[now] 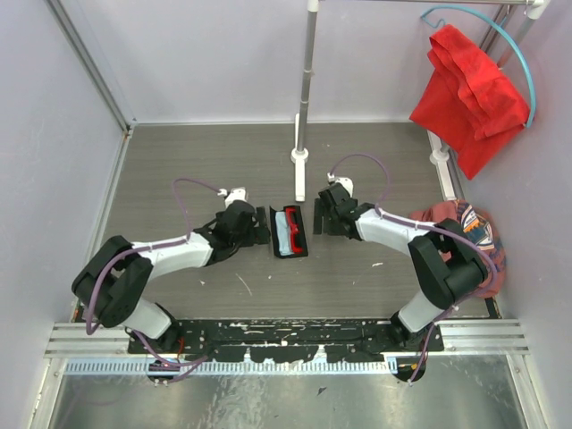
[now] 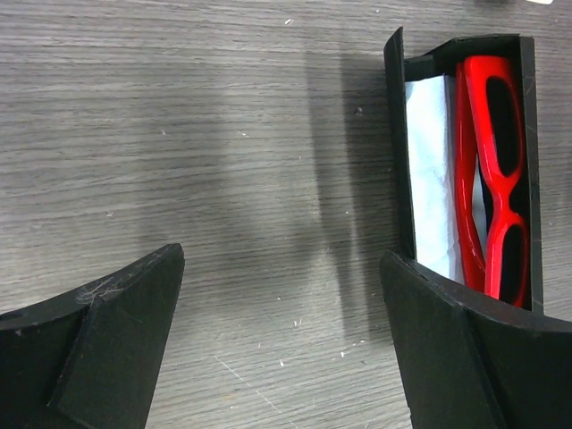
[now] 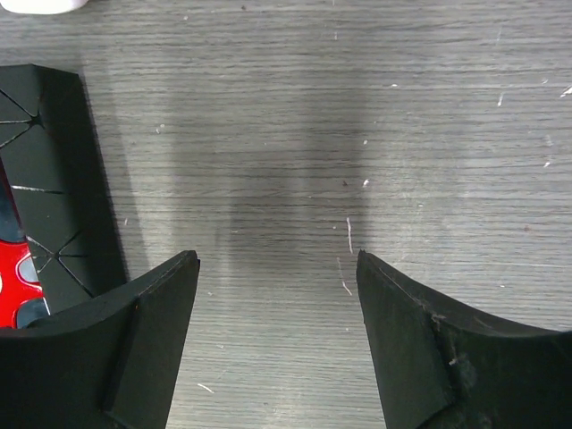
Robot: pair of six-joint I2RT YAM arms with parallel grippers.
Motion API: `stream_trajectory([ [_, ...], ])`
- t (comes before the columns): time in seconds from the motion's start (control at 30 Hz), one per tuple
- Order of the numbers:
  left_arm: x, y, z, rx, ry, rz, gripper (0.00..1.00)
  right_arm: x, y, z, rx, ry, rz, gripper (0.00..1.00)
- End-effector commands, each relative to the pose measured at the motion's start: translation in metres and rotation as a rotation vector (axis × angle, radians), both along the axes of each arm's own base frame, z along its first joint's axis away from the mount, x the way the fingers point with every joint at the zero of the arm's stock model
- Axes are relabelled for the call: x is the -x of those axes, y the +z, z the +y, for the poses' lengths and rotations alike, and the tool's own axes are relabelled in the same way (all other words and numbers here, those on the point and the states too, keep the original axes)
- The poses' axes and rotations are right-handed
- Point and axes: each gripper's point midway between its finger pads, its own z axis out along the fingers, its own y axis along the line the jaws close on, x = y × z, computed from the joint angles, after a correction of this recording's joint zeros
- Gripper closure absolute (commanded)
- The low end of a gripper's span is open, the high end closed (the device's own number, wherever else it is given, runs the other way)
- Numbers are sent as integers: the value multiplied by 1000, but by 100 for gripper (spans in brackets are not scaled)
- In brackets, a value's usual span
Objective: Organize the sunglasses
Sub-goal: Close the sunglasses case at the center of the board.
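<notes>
The sunglasses (image 1: 293, 229) (image 2: 499, 170), thin bright red frame with dark lenses, lie folded inside an open black oblong case (image 1: 273, 225) (image 2: 399, 134) at the table's middle. A pale blue cloth (image 1: 281, 235) (image 2: 429, 170) lies beside them in the case. My left gripper (image 1: 260, 229) (image 2: 281, 259) is open just left of the case, with only bare table between its fingers; its right finger (image 2: 465, 349) overlaps the case's near end. My right gripper (image 1: 315, 220) (image 3: 277, 257) is open just right of the case, over bare table. A black case panel (image 3: 49, 170) and a sliver of red frame (image 3: 12, 279) show at the right wrist view's left edge.
A metal pole (image 1: 306, 98) on a white foot stands right behind the case. A red cloth (image 1: 469, 89) hangs at the back right. A patterned cloth (image 1: 474, 231) lies by the right wall. Frame walls close in the wooden table (image 1: 197, 170) on the left, back and right.
</notes>
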Motion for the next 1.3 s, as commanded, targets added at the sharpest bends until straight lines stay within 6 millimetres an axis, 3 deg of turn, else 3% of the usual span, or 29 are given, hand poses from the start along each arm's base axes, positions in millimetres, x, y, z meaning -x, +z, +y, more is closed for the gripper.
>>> stream_trajectory([
  [0.0,-13,11,-13,46,-9,-32,2,-8,3,14,-52,38,-41,23],
  [0.5,-17,22,-41,64,-60,-44,2,-5,-8,37,-123,108,-20,23],
  [1.27,-22,7,-75,36,-107,-13,2,-2,-8,49,-179,146,-24,23],
])
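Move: The open sunglasses case stands about 10 cm to the left hand's right and 3 cm ahead, its middle some 2 cm lower; its raised lid is only about 6 cm to that hand's right, and the red sunglasses lie inside, roughly 12 cm right. From the right hand the case is about 12 cm to the left, 1 cm ahead and 2 cm below. The white stand foot's near end is some 9 cm beyond the case and 3 cm right of it. Bring the open left gripper about 6.5 cm to the right against the case's upright lid, going slightly forward and lifting a little midway, so its right finger folds the lid over the sunglasses. Meanwhile bring the right gripper some 4 cm left and slightly down, rolling about 10 degrees, until its left finger backs the case's right side. Leave both grippers' openings unchanged. ##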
